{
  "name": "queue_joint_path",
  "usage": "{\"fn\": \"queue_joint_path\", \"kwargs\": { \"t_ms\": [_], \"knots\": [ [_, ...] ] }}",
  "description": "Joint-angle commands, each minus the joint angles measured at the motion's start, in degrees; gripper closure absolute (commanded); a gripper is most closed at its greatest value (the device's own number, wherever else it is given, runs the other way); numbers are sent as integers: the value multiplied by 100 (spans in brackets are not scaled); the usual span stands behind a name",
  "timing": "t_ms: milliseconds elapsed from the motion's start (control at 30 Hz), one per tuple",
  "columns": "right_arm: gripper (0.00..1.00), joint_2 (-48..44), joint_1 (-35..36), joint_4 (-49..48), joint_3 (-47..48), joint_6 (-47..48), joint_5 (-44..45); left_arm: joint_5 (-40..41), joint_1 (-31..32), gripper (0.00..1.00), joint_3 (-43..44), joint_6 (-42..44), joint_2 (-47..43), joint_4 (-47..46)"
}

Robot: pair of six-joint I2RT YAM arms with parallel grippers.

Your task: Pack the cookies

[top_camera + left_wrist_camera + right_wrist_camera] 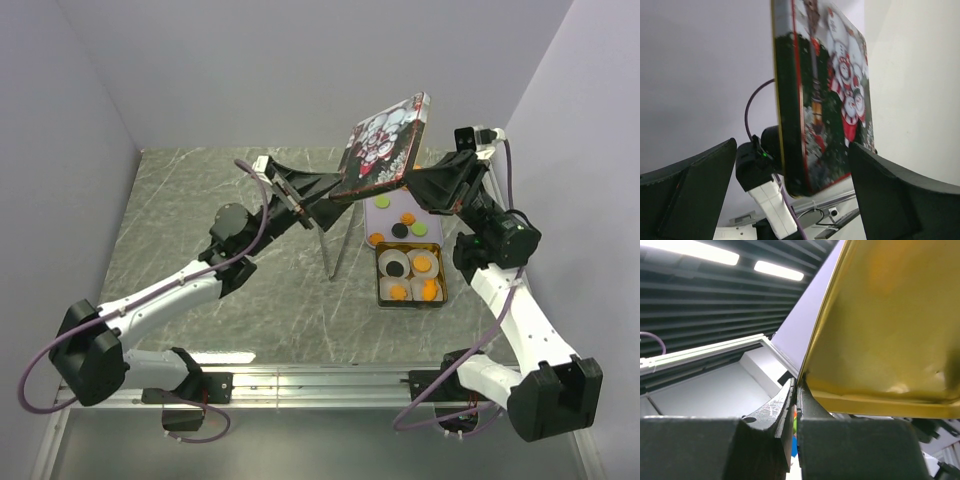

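A tin lid (385, 140) printed with snowmen hangs tilted in the air above the table's right side. My right gripper (425, 185) is shut on the rim of the lid; the right wrist view shows its jaws (799, 385) pinching the edge of the gold underside (890, 315). My left gripper (315, 195) is open at the lid's lower left corner. The lid (820, 100) stands between its spread fingers (792, 145) with a gap on each side. Below, the cookies lie in an open tin (379, 285): orange ones (423, 264) and a black one (393, 266) in white paper cups.
More loose cookies, green (382, 203), orange (407, 217) and black (399, 230), rest on a pale sheet just behind the tin. Thin grey rods (335, 245) stand under the lid. The right wall runs close beside the right arm.
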State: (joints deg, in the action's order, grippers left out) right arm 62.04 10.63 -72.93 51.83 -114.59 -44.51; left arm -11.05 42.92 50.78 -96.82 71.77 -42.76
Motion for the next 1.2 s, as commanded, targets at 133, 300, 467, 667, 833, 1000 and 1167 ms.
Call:
{"fn": "queue_joint_path", "kwargs": {
  "t_ms": [133, 300, 467, 667, 833, 1000, 1167],
  "knots": [
    [100, -534, 272, -1681, -462, -3105, 391, 472, 226, 7, 766, 461, 408, -30],
    [100, -763, 387, -1707, -946, -3114, 391, 797, 244, 24, 635, 707, 101, -56],
    [100, -729, 396, -1611, -1114, -2921, 207, 640, 60, 67, 450, 1032, -321, 154],
    [92, -675, 387, -227, -947, -1965, -478, -195, -502, 99, 388, 1094, -470, 408],
    [42, -1150, 387, 5394, 307, 1977, -1165, -774, -951, 99, 380, 1156, -515, 471],
    [33, -914, 334, 7941, 1258, 3881, -735, -1153, -1268, 99, 274, 1042, -410, 251],
    [32, -528, 325, 8583, 1610, 4400, -217, -1215, -1268, 99, 265, 1138, -278, 242]
  ]
}}
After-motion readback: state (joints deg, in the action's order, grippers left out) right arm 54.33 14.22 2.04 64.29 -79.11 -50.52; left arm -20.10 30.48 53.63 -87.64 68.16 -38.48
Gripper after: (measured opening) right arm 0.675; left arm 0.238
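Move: The tin lid is held in the air by the shut right fingers at its near right part, its middle some 5 cm ahead, 6 cm left and 5 cm above that hand. The open left fingers stand just off its near left corner, its middle about 8 cm ahead, 10 cm right and 3 cm above them. The filled tin lies roughly 10 cm ahead and 5 cm right of the right hand, the cookie tray 28 cm ahead and 4 cm right, both about 50 cm below. The left hand eases about 2 cm right with a little forward and shuts its fingers on the lid's left side while the right hand, still gripping, draws back and sinks some 3–4 cm; pinching the lid, the left hand then travels about 7 cm left and a little forward, first rising, then sinking again. Once the left has hold, the right fingers open and let go, and the right hand moves about 5 cm forward, some 4 cm down and a little left around the lid's edge, its wrist rolling and tipping by some 35 degrees. ##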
